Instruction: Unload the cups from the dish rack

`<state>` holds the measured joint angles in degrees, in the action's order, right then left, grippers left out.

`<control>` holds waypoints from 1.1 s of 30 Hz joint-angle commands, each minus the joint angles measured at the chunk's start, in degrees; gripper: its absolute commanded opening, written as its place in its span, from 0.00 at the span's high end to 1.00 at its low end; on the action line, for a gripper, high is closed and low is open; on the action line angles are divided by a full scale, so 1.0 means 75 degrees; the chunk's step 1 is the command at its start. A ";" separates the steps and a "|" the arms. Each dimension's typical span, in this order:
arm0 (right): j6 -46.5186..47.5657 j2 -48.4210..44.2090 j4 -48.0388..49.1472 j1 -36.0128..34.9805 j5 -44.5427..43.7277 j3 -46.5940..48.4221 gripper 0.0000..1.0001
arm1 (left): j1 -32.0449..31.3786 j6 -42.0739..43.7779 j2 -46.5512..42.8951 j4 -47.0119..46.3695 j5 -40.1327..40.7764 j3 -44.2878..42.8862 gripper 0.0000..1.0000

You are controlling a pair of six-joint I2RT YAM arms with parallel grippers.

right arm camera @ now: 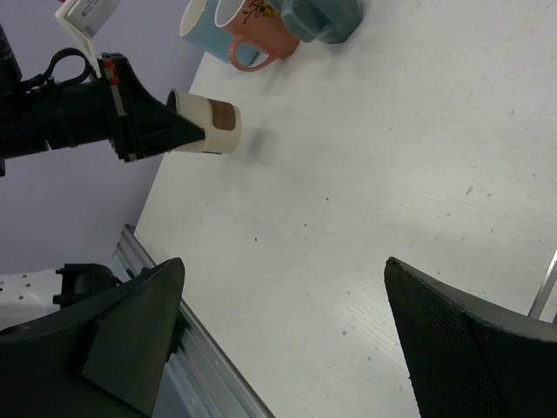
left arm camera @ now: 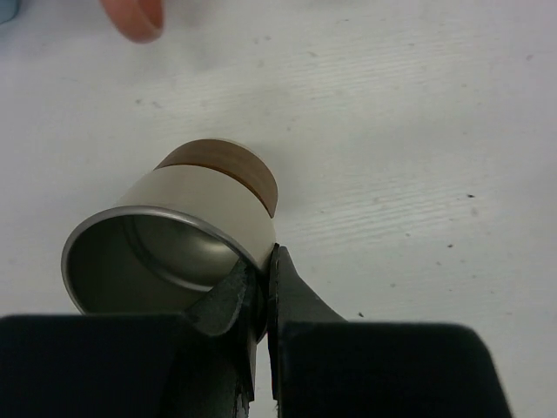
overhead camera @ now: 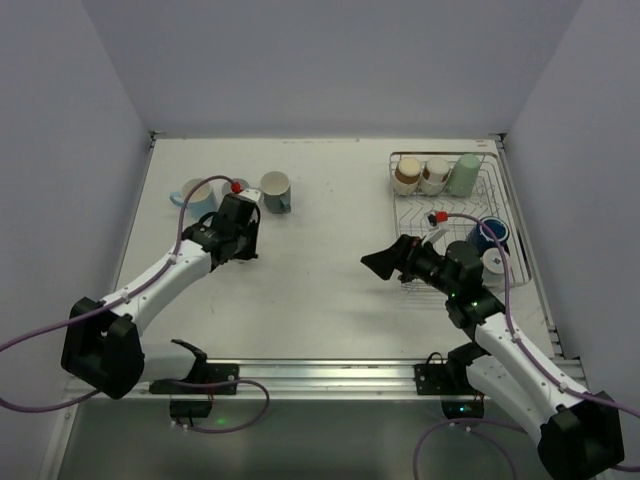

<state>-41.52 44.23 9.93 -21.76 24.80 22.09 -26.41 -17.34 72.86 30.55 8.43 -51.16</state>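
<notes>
My left gripper (left arm camera: 263,283) is shut on the rim of a cream cup with a brown base (left arm camera: 209,205), which is tipped on its side just over the table. The right wrist view shows that cup (right arm camera: 209,122) at the tip of the left gripper (right arm camera: 187,131). From above, the left gripper (overhead camera: 245,235) hides it. Three cups stand on the table at the far left: light blue (overhead camera: 197,195), salmon pink (right arm camera: 261,39) and grey-teal (overhead camera: 276,190). The dish rack (overhead camera: 425,215) holds several cups, among them pale green (overhead camera: 465,173) and dark blue (overhead camera: 492,235). My right gripper (overhead camera: 392,262) (right arm camera: 287,296) is open and empty, left of the rack.
White walls close the table on three sides. A metal rail (overhead camera: 330,375) runs along the near edge between the arm bases. Purple cables trail from both arms.
</notes>
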 commanded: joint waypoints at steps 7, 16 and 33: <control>0.0555 -0.0506 -0.0715 -0.0017 -0.0376 0.0372 0.01 | 0.0158 0.0602 0.1229 0.0651 0.1443 -0.0621 1.00; 0.0696 -0.0600 -0.0961 -0.0017 -0.0587 0.0477 0.01 | 0.0170 0.0543 0.1512 0.0521 0.1747 -0.0585 0.66; 0.1186 0.0710 -0.2507 -0.0005 -0.3596 0.2467 0.29 | 0.0077 0.0461 -0.3183 -0.1855 -0.1366 -0.0047 0.13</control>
<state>-35.68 45.93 -5.19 -21.76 8.23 35.09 -25.58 -13.93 55.57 25.54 8.88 -53.63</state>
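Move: The left gripper already holds the cream cup by its wall. Its open spot on the table lies about 6 cm left, 2 cm ahead and 7 cm below; the orange mug stands 17 cm ahead and 5 cm left, the green mug 17 cm ahead and 5 cm right. From the empty right gripper, the brown-and-cream cup in the dish rack lies roughly 28 cm ahead and 12 cm right, the navy cup 14 cm ahead and 29 cm right, both some 13 cm below. Bring the left gripper about 4 cm left and 4 cm down, rolling its left side up some 15 degrees, to set the cream cup on the table in front of the orange mug. Open the fingers wide, let go and lift off about 16 cm, drifting back right and tipping the fingertips up. Late on, send the right gripper forward, right and up, 3–4 cm each way, towards the rack, turning clockwise and narrowing its fingers somewhat. ##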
